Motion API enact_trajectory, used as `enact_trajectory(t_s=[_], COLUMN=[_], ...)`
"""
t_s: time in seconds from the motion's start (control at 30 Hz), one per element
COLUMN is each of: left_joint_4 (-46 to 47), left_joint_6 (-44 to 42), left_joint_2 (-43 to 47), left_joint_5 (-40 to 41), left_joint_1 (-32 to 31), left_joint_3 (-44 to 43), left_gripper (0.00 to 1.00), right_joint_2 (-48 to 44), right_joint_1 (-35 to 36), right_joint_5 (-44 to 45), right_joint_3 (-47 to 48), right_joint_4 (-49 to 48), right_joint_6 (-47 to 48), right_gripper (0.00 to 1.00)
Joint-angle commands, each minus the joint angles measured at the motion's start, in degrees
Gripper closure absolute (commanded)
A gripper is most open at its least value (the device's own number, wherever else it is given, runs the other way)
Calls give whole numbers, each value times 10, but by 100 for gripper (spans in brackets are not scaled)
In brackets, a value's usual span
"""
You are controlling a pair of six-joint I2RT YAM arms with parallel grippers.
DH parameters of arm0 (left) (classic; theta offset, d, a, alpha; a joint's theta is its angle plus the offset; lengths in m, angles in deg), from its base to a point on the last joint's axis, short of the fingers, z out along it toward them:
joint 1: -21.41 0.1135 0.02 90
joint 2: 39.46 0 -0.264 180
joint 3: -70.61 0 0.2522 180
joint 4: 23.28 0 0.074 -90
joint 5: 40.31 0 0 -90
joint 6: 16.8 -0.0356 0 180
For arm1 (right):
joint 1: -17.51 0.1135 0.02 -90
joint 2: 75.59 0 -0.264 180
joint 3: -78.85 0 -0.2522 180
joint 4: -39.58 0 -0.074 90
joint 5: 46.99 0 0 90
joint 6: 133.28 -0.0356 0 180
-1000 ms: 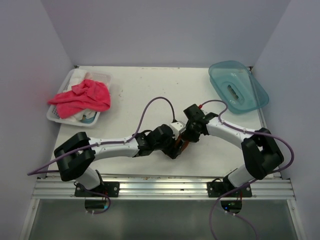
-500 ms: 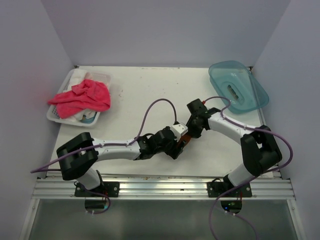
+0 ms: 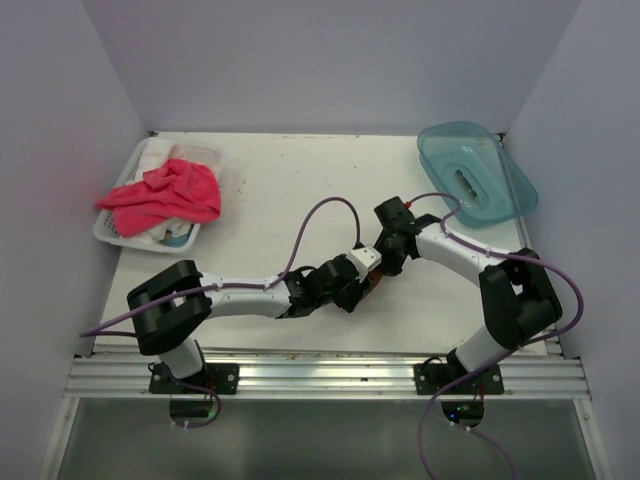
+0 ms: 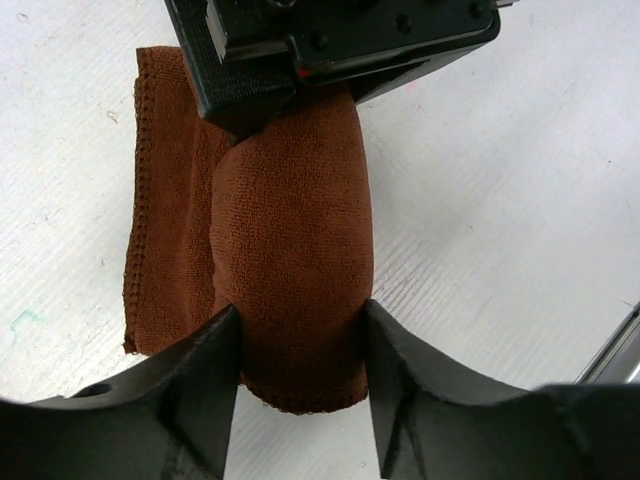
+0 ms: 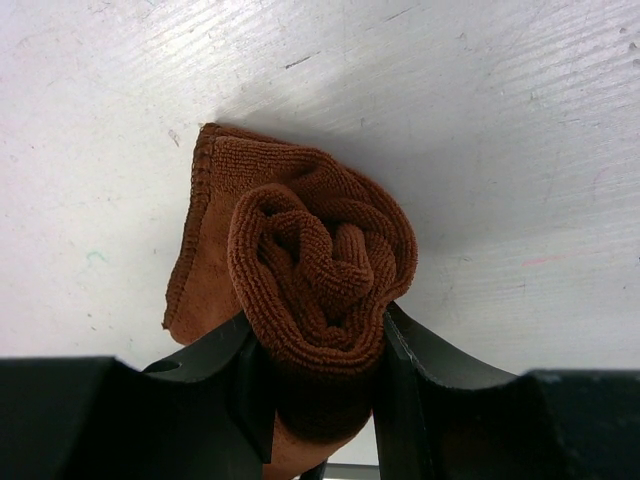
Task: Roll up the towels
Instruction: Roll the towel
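Observation:
The rust-brown towel lies rolled at mid-table, with a loose flap flat on its left. My left gripper is shut on the near end of the roll, both fingers pressing its sides. From the opposite end my right gripper is shut on the same roll, whose spiral end faces its camera. From above, both grippers meet over the towel, which is mostly hidden. The pink-red towel is draped over the basket at the far left.
A white basket holding white cloths stands at the left edge. A teal plastic tray sits at the far right corner. Purple cables arc over both arms. Walls close in the table on three sides.
My left gripper has shifted slightly and closed its fingers onto the brown roll. The right gripper shifted slightly away and kept its grip.

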Motion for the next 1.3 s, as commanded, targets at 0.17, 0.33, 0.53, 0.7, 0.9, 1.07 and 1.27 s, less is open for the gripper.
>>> enact_trajectory(t_s=[0.17,0.33,0.53,0.7,0.9,1.07,1.27], left_joint_4=[44,79,125,198,250,275,358], left_joint_6=[20,86,158,246,322,360,425], left_joint_2=[8,23,12,-17,-66,-91,-114], left_joint_5=[-42,-199,-347,-449,-521,-537,-562], left_joint_1=[19,104,175,207,234,238,255], left_joint_3=[-2,31,56,79,87,95,123], left_gripper=[78,95,98,98,99,100,100], right_joint_2=[-37,-83,-142,-165,-176,-165,-159], right_joint_1=[-5,-18,-36,-37,-30,-1,28], right_joint_5=[-19,-16,-1,16,12,27,7], right_joint_3=[4,-5,-17,-29,-41,-36,-80], right_joint_4=[-6,-5,10,14,-3,8,-32], right_joint_6=[3,12,21,34,63,78,49], right_gripper=[42,23,21,20,24,22,21])
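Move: The brown towel lies rolled on a slant between the hands. Its middle is about 3 cm ahead and 4 cm right of the left hand, whose parted fingers already straddle the near end. From the right hand, still gripping the far end, that middle is some 4 cm back and 4 cm left, 2 cm below. The loose flap lies roughly 2 cm ahead and 2 cm left of the roll's middle. The teal tray stands some 24 cm ahead and 23 cm right of the right hand. Almost in place, the left hand shuts its fingers on the near end of the brown roll, then shifts about 3 cm forward-left and eases back, turning some 60 degrees so its fingers flatten and point right, still pinching the cloth. The right fingers open and let go of the far end, rising about 6.5 cm with a slight drift right, then edging back and left above the roll. ##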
